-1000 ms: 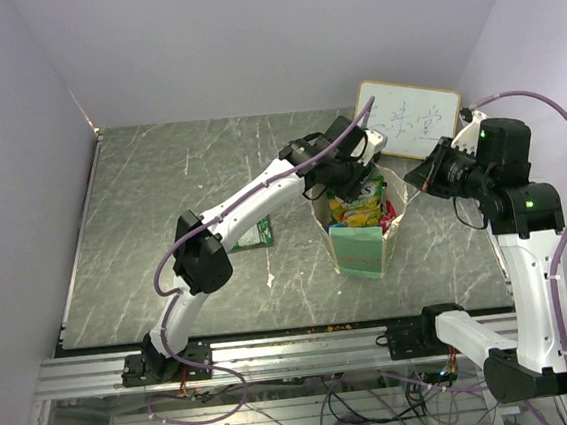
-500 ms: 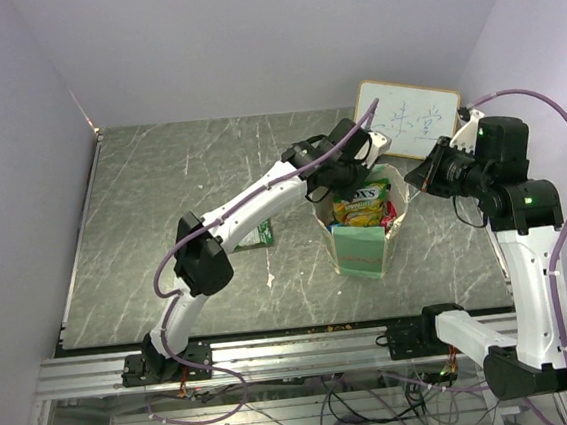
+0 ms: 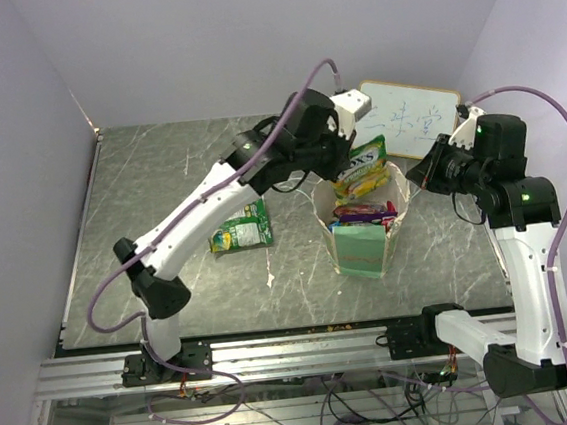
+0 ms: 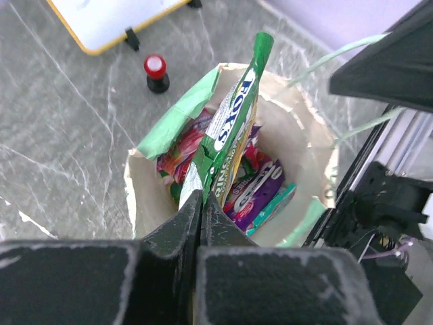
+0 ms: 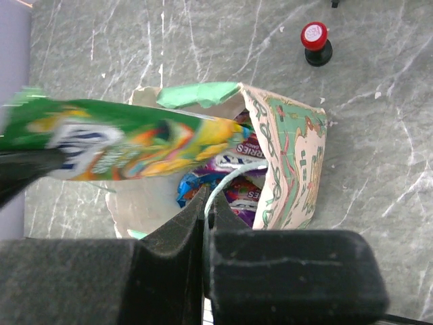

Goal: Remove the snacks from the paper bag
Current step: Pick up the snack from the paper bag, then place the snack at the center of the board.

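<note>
The paper bag (image 3: 360, 247) stands upright and open at mid-table; it also shows in the left wrist view (image 4: 143, 203) and the right wrist view (image 5: 292, 159). My left gripper (image 3: 340, 174) (image 4: 203, 200) is shut on a yellow-green packet (image 3: 361, 166) (image 4: 231, 132) (image 5: 135, 144) and holds it above the bag's mouth. My right gripper (image 3: 424, 175) (image 5: 206, 197) is shut on the bag's pale cord handle (image 5: 232, 179) at the right rim. Purple (image 4: 262, 192) (image 5: 238, 162), pink and blue (image 5: 191, 187) packets lie inside the bag. A green packet (image 3: 241, 229) lies on the table left of the bag.
A white board (image 3: 407, 118) (image 4: 101, 20) with writing stands behind the bag at the back right. A small red-and-black knob (image 4: 155, 72) (image 5: 315, 40) stands on the table between board and bag. Walls close in on the left, back and right.
My left gripper has risen out of the bag with the yellow-green packet, which now hangs above the rim. The left arm has lifted. The right arm has not moved.
</note>
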`<action>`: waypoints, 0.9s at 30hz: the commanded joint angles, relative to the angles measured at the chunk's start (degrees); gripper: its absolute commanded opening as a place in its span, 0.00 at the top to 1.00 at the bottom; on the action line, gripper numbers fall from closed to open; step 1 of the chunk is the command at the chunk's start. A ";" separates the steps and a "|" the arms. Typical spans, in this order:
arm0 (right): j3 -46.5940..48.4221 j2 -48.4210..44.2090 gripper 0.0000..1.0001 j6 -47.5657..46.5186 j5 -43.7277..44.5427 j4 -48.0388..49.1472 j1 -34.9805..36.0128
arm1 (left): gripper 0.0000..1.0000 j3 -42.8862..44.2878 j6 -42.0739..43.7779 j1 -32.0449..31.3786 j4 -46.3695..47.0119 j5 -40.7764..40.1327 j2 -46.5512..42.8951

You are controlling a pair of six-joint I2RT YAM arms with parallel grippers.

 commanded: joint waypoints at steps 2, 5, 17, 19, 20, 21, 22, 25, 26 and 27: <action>-0.39 -0.29 1.00 0.45 0.53 1.66 0.23 | 0.93 0.80 -3.82 0.22 4.37 -0.86 -6.21; -0.85 -0.77 1.00 0.24 0.43 1.59 0.20 | 0.93 -1.62 -7.32 1.57 7.66 -2.53 -11.64; 1.28 0.72 1.00 0.15 -0.29 1.49 0.23 | 0.93 -20.26 -31.54 24.22 12.29 -14.84 -30.22; 1.74 0.85 1.00 0.37 -0.24 1.68 0.22 | 0.93 -24.74 -34.74 28.37 11.16 -12.26 -31.45; 1.90 0.86 1.00 0.46 -0.13 1.81 0.23 | 0.93 -27.35 -36.60 30.65 10.99 -9.95 -31.87; 1.94 0.79 1.00 0.44 0.03 1.99 0.24 | 0.93 -30.41 -38.25 32.94 11.35 -7.63 -32.23; 1.94 0.69 1.00 0.49 0.22 2.15 0.24 | 0.93 -33.39 -39.98 35.05 12.06 -5.51 -32.63; 2.69 0.59 1.00 0.69 0.70 1.60 0.23 | 0.93 -43.47 -44.53 40.08 16.22 0.37 -34.02; 2.88 0.51 1.00 0.78 0.74 1.25 0.23 | 0.93 -46.55 -45.51 41.32 18.38 1.86 -34.30; 2.82 0.31 1.00 0.94 0.57 0.96 0.22 | 0.93 -49.25 -46.78 42.14 20.04 3.46 -34.46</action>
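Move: The left hand, already pinching the upright FOX'S snack over the mouth of the paper bag, is bound for the table by the green packet already taken out, whose middle lies some 24 cm to its left, about 6 cm farther out and roughly 32 cm below. The paper bag's middle is about 6 cm to its right, 2 cm nearer the base and 20 cm down. From the right hand, the green packet lies about 40 cm left, 7 cm ahead and 32 cm below. Keeping its pinch on one end of the FOX'S snack, the left hand lifts a further 15 cm or so and sweeps in a fast arc away from the paper bag, about 30 cm left and some 10 cm forward, towards the green packet, then drops back nearly to its starting height while still going left. On the way the wrist swings counter-clockwise by about 60 degrees, so the fingers come to point mostly forward and down, with the hand's left side sinking, while the right hand stays in place with its shut fingers keeping hold of the bag's handle. ##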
